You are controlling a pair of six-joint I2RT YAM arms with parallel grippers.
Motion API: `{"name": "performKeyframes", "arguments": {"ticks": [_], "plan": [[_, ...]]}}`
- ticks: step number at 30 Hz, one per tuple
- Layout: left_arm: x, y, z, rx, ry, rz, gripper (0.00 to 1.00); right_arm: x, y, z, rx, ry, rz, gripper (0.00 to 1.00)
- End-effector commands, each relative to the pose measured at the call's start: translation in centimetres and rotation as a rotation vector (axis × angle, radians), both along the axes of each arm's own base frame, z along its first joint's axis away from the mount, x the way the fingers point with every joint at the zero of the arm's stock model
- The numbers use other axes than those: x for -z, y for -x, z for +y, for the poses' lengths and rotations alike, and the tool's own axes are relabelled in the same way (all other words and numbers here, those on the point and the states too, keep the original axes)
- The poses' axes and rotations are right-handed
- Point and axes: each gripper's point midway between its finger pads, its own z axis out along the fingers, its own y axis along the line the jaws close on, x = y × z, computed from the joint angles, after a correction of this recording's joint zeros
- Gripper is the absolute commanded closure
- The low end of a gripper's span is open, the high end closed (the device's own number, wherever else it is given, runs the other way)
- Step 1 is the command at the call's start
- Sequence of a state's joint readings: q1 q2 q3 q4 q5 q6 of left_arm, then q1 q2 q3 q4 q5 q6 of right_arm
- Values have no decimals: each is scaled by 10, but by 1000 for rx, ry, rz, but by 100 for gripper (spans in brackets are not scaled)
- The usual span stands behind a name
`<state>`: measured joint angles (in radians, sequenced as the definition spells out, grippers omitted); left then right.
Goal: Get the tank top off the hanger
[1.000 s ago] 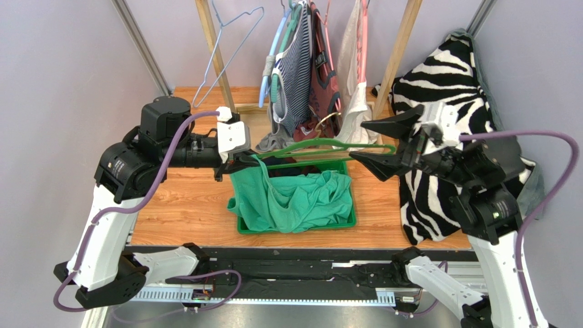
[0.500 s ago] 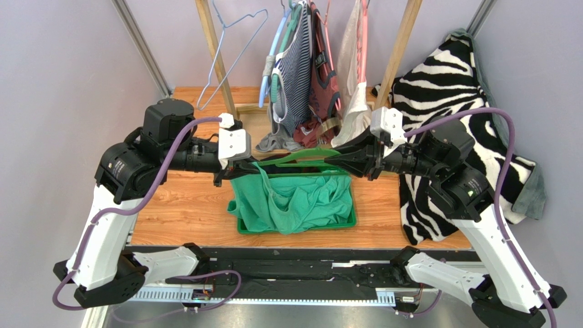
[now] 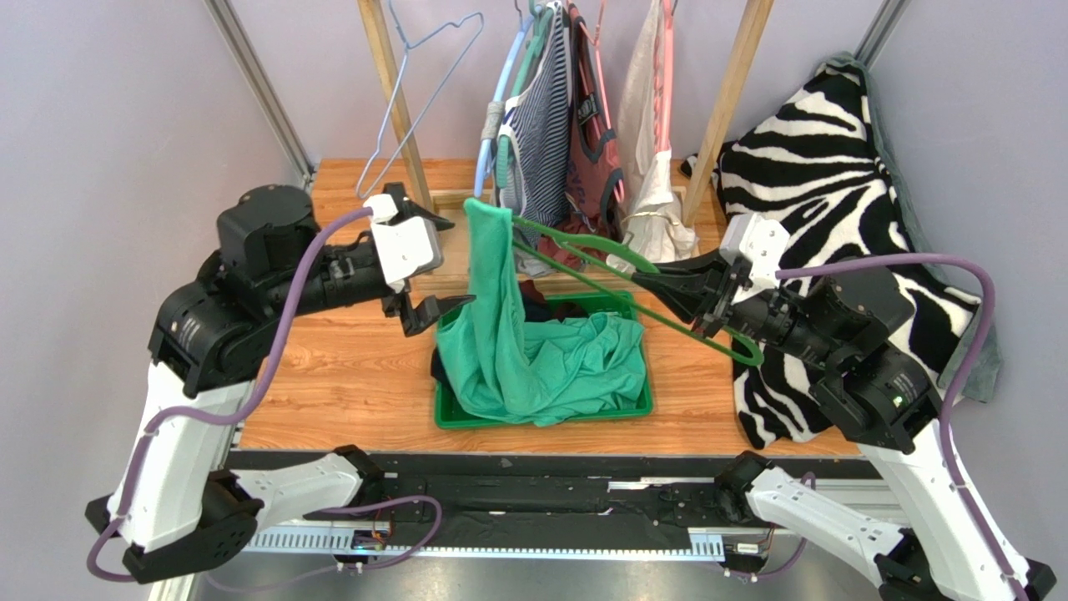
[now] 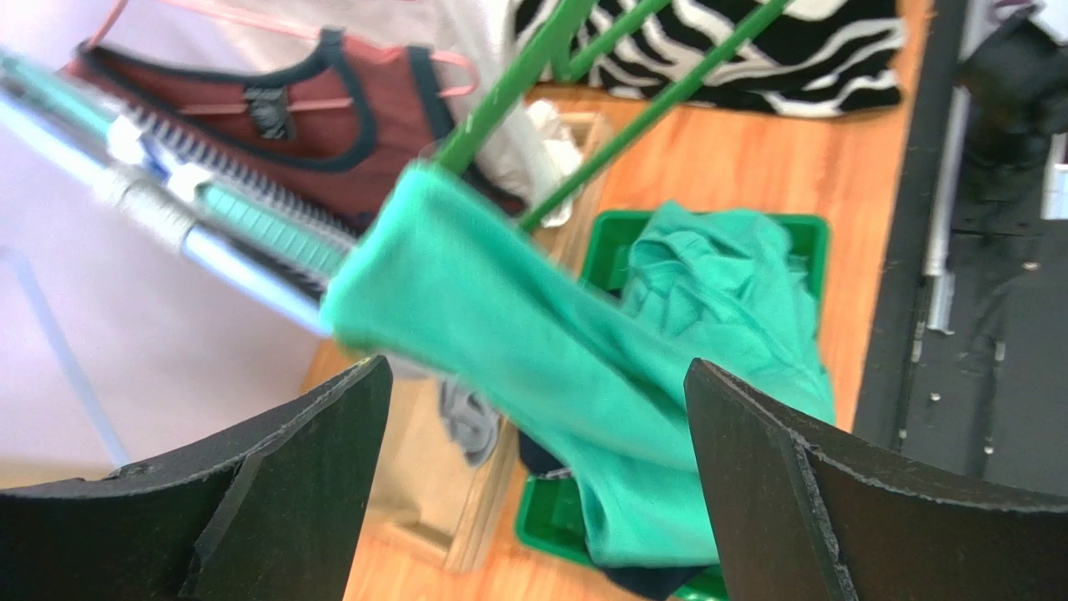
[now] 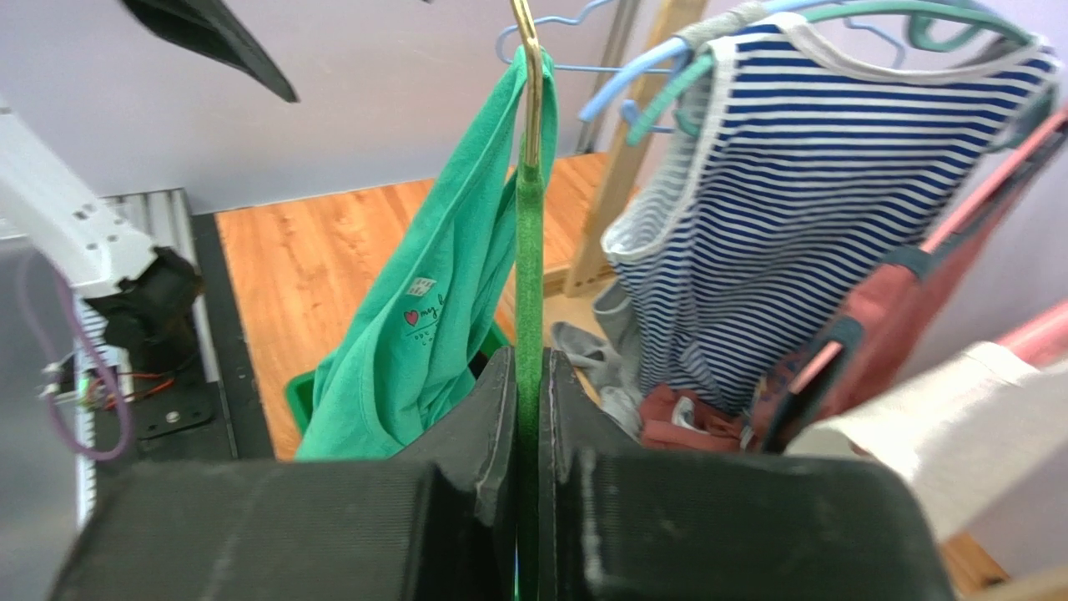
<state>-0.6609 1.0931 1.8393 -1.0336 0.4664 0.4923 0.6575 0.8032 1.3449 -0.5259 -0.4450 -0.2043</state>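
Note:
The green tank top hangs by one strap from the raised far end of the green hanger, and its body trails down into the green bin. My right gripper is shut on the hanger's bar, seen edge-on in the right wrist view as the hanger clamped between the gripper fingers, with the tank top draped to its left. My left gripper stands open just left of the strap. In the left wrist view the tank top lies beyond the open gripper, untouched.
Behind, a wooden rack holds a striped top, a maroon top, a white garment and an empty wire hanger. A zebra-print blanket covers the right side. Dark cloth lies under the tank top in the bin.
My right gripper closed on the hanger and tilted it, lifting its far end and the strap. My left gripper opened, let go of the tank top and drew back left.

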Motion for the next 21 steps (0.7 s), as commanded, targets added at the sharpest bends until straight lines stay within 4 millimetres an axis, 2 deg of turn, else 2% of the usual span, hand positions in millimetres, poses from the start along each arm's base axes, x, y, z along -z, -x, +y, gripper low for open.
{"name": "performKeyframes", "arguments": {"ticks": [1, 4, 5, 8, 10, 12, 14, 16, 18, 21], "plan": [[-5, -12, 20, -154, 43, -48, 5, -24, -6, -24, 129, -50, -86, 100], [22, -17, 24, -193, 22, -4, 5, -24, 1, -29, 127, -55, -81, 100], [37, -20, 22, -198, 8, 23, 5, -27, 5, -30, 120, -65, -83, 100], [66, -23, 12, -190, 1, 118, 4, -30, 14, -28, 83, -86, -69, 100], [74, -24, 6, -193, 17, 170, 4, -34, 18, -28, 70, -99, -65, 100], [75, -30, 0, -201, 35, 203, 4, -36, 22, -27, 53, -112, -53, 100], [67, -34, -7, -194, 57, 218, 4, -36, 27, -24, 23, -118, -40, 100], [57, -33, -18, -159, 88, 254, 4, -35, 28, -22, 10, -120, -29, 100], [53, -24, -29, -94, 113, 307, 4, -34, 28, -22, 10, -122, -21, 100], [55, -22, -39, -53, 120, 352, 3, -34, 29, -22, 7, -123, -19, 100]]}}
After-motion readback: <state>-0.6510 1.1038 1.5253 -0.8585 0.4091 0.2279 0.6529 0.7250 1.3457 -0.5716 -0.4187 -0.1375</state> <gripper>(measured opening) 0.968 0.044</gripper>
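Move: From the open left gripper, the upper hanging part of the green tank top is some 6 cm to the right, 5 cm ahead and 8 cm below. The green tray is about 9 cm right, 3 cm ahead and 40 cm below it, the striped shirt roughly 20 cm ahead, 9 cm right and 8 cm below. From the right gripper, still pinching the green hanger, that hanging part is about 16 cm left, 5 cm ahead and 6 cm below. Bring the left gripper down about 9 cm alongside the hanging tank top, first backing off some 2 cm left, then swinging right and slightly forward towards the cloth. Keep its fingers wide open while the wrist rolls about 20 degrees, forward side down. Let the right gripper keep its pinch on the hanger and ease right and back. ##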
